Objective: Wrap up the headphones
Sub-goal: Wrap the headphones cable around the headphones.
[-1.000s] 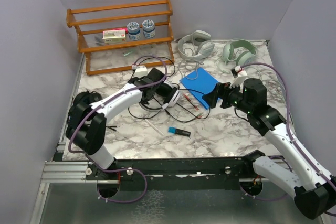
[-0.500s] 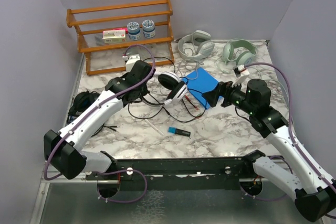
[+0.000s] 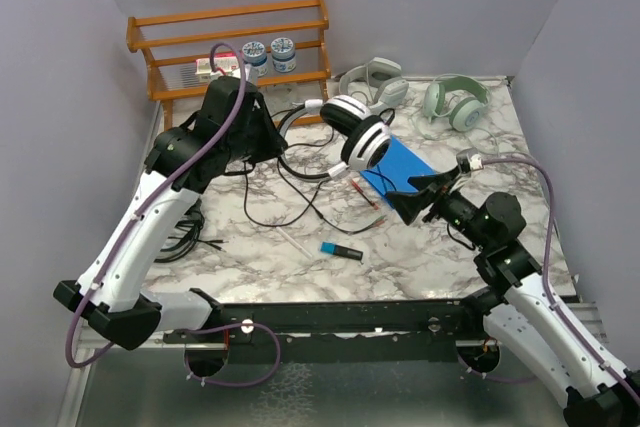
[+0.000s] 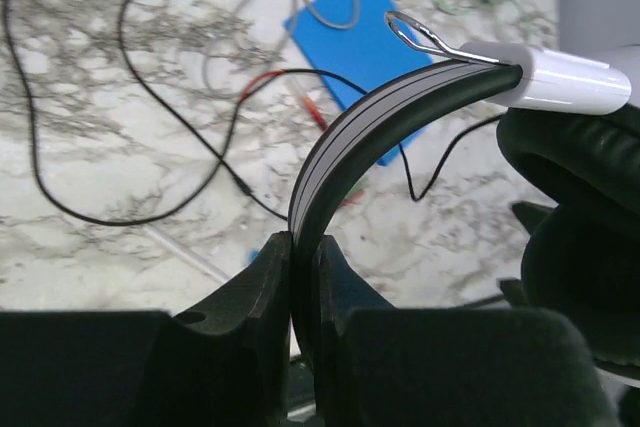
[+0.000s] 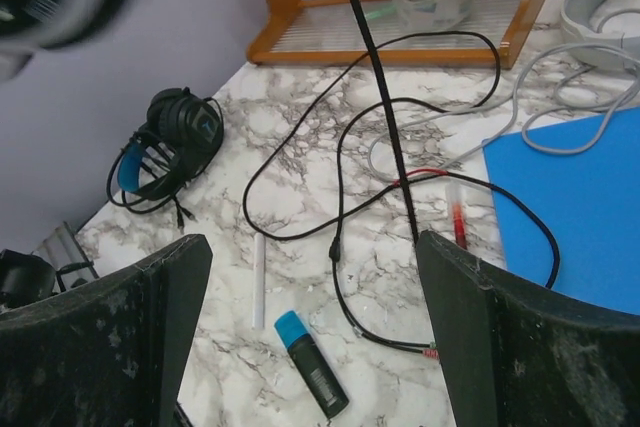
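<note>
My left gripper (image 3: 272,137) is shut on the headband of the white-and-black headphones (image 3: 358,129) and holds them in the air over the back middle of the table. In the left wrist view the jaws (image 4: 305,252) pinch the thin band (image 4: 375,122), and a black ear cushion (image 4: 580,207) hangs at the right. Their black cable (image 5: 375,77) drops to the marble and loops there (image 3: 300,202). My right gripper (image 3: 418,197) is open, low over the table to the right of the cable, with nothing between its fingers (image 5: 310,247).
A black-and-blue pair (image 5: 172,137) lies wrapped at the left edge. A pale grey pair (image 3: 372,82) and a greenish pair (image 3: 455,99) rest at the back. Also here: a wooden rack (image 3: 230,57), a blue notebook (image 3: 400,172), a blue-capped marker (image 5: 312,365), a white stick (image 5: 258,282) and a red pen (image 5: 458,212).
My left arm has lifted the white-and-black headphones off the table, up and toward the back right, leaving the cable loose. The right gripper has moved slightly nearer and lower, still open.
</note>
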`<state>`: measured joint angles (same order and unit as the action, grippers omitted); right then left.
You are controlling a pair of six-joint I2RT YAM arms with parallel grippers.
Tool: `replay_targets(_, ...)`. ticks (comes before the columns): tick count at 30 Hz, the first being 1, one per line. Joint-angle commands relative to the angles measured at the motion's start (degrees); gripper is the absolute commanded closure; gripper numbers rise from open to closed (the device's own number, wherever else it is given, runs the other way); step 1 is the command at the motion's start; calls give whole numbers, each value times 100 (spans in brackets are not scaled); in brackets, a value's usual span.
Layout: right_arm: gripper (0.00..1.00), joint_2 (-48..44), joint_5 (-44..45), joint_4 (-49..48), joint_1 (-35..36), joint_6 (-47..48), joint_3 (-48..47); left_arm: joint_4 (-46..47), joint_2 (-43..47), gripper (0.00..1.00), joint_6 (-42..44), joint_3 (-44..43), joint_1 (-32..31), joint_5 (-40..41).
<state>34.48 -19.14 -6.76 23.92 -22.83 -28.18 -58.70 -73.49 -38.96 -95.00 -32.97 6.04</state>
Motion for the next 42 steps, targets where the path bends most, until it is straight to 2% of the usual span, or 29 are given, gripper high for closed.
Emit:
replay_targets(1, 7, -51, -205, -1250, -16, -45, 394, 329, 295, 100, -673, -323, 14, -1618)
replay_targets(6, 7, 352, -28, -1185, -10, 417, 154, 411, 287, 100, -614, -431, 16, -2326)
replay_targets(13, 7, 740, 1064, -675, -11, 921, -285, 412, 377, 100, -308, -547, 16, -3004)
replay_targets(15, 10, 700, 1220, -660, -10, 996, -271, 403, 395, 100, -239, -605, 10, -3150)
replay_targets(18, 21, 597, 1219, -754, -10, 1093, -166, 407, 371, 100, -164, -747, 10, -3483)
replay_targets(24, 20, 539, 1296, -771, -8, 1183, -160, 384, 287, 100, -44, -1057, 12, -3809)
replay_targets(29, 32, 595, 608, -992, -13, 1280, -252, 294, 208, 100, 33, -1195, 10, -3868)
replay_targets(30, 37, 614, 457, -1045, -11, 1270, -273, 287, 199, 100, 48, -1203, 10, -3883)
replay_targets(32, 50, 608, 360, -1071, -12, 1243, -349, 275, 174, 100, 131, -1207, 10, -3926)
replay_targets(34, 71, 528, 419, -1074, -10, 1225, -427, 203, 173, 100, 295, -1196, 10, -3958)
replay_targets(37, 94, 356, 966, -1037, -10, 1075, -594, 89, 226, 100, 636, -1037, -53, -3731)
replay_targets(38, 98, 322, 1234, -1030, -10, 1028, -660, 13, 222, 100, 753, -970, -63, -3532)
replay_targets(42, 99, 485, 1880, -866, -11, 1162, -1297, -191, 307, 100, 1170, -500, -119, -2229)
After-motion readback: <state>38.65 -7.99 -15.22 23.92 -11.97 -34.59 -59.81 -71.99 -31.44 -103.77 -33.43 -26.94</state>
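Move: The black headphone cable hangs about 4 cm ahead of the open right hand, a centimetre to its right and some 2 cm higher. The headphones' ear cups are about 5 cm ahead of that hand, 7 cm left and 8 cm up; the blue folder lies 16 cm ahead, 3 cm right and 24 cm below. From the left hand, already gripping the headband, the cable is roughly 22 cm right, 2 cm back and 5 cm lower. Forward by about 4 cm, the open right hand brings its fingers around the hanging cable, shuts on it, then lifts some 5 cm with the cable pinched. Meanwhile the left hand keeps its hold on the headband and swings it back, up and to the right, 6 to 9 cm each way, turning some 30 degrees clockwise and dipping slightly at the end. ##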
